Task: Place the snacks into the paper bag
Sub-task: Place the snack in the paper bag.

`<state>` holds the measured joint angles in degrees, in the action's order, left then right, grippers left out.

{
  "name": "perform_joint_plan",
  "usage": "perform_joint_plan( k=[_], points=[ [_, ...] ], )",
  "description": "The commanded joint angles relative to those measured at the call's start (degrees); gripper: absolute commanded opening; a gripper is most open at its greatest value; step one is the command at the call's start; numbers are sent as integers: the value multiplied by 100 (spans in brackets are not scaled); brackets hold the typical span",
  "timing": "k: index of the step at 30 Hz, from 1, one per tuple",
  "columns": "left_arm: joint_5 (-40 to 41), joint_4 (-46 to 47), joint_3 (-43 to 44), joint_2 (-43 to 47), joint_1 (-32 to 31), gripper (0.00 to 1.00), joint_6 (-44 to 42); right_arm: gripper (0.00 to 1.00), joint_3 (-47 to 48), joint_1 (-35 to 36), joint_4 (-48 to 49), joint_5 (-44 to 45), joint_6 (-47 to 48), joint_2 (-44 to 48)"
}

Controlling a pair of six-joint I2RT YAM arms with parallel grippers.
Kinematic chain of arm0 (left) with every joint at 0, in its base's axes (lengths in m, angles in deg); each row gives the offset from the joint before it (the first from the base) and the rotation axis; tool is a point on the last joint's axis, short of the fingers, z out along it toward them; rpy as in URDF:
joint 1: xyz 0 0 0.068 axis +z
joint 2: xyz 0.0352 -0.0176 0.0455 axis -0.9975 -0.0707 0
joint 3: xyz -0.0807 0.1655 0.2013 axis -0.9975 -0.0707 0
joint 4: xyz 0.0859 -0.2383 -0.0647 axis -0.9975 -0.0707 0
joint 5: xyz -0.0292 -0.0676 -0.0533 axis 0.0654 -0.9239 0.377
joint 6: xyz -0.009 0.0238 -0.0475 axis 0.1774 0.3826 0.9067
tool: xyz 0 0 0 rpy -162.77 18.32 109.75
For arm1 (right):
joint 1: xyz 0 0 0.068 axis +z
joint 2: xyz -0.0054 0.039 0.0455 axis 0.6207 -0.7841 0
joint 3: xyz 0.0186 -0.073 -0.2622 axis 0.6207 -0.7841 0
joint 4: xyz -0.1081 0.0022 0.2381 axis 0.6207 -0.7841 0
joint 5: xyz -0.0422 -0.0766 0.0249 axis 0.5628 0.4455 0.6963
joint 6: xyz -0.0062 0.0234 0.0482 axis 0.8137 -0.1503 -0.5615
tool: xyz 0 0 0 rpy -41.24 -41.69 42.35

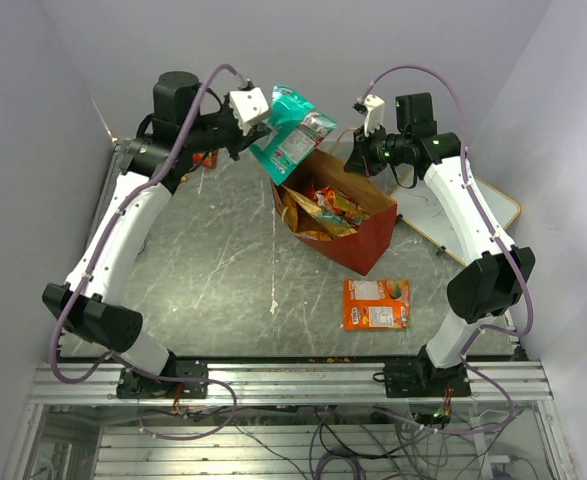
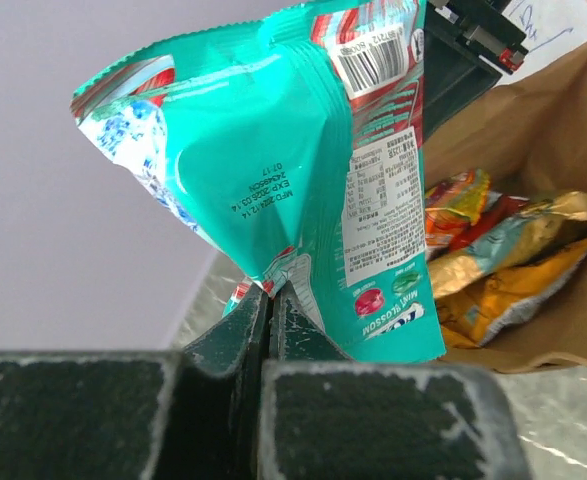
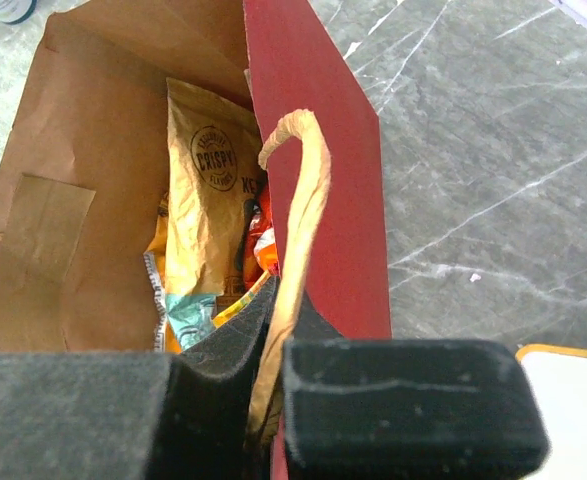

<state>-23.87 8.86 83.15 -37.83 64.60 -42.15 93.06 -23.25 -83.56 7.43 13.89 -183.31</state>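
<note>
My left gripper (image 1: pixel 266 128) is shut on the bottom edge of a teal snack packet (image 1: pixel 293 132), which hangs in the air just over the far left rim of the paper bag (image 1: pixel 365 243). In the left wrist view the fingertips (image 2: pixel 270 297) pinch the teal packet (image 2: pixel 273 160) beside the bag's open mouth (image 2: pixel 548 110). Several orange and gold snacks (image 1: pixel 321 212) lie inside. My right gripper (image 1: pixel 362 163) is shut on the rim of the bag's red wall (image 3: pixel 318 130). An orange flat pack (image 1: pixel 376 304) lies on the table.
A white board (image 1: pixel 478 205) with an orange edge lies at the right, under my right arm. A small red item (image 1: pixel 205 158) sits behind my left arm at the back left. Grey walls close in the far and side edges.
</note>
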Motion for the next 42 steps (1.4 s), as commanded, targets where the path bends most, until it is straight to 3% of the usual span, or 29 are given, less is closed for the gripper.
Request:
perform_joint_plan(
  k=[1, 5, 12, 25, 34, 42],
  points=[
    [-66, -14, 449, -371, -365, 7, -1780, 0, 142, 35, 28, -3, -95, 136],
    [31, -382, 669, -699, -575, 7, -2974, 0, 232, 31, 45, 196, -183, 127],
    [-247, -752, 1029, -1122, -788, 7, -4026, 0, 295, -30, 66, 368, -314, 64],
    [381, -1282, 1179, -1708, -1366, 7, -5835, 0, 315, -142, 16, 230, -378, -20],
    [550, -1485, 1792, -2143, -1403, 7, -6662, 0, 237, -149, 29, 235, -341, -19],
    [961, -1050, 1724, -2376, -1622, 7, -6473, 0, 193, -149, 48, 265, -310, -15]
  ],
)
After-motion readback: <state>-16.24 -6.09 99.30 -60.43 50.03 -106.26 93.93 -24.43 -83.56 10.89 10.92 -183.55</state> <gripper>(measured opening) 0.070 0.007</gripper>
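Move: The left hand already holds the teal snack in the air; the paper bag's opening lies about 14 cm to its right, 1 cm back and 20 cm below, with the bagged snacks 26 cm below at that same spot. The right gripper, already on the bag's handle, is about 18 cm right, 4 cm ahead and 14 cm lower. From the right hand the opening is some 5 cm back, 4 cm left and 8 cm down. Left hand carries the teal snack about 12 cm right, 9 down, over the bag, rolling some 55 degrees. ##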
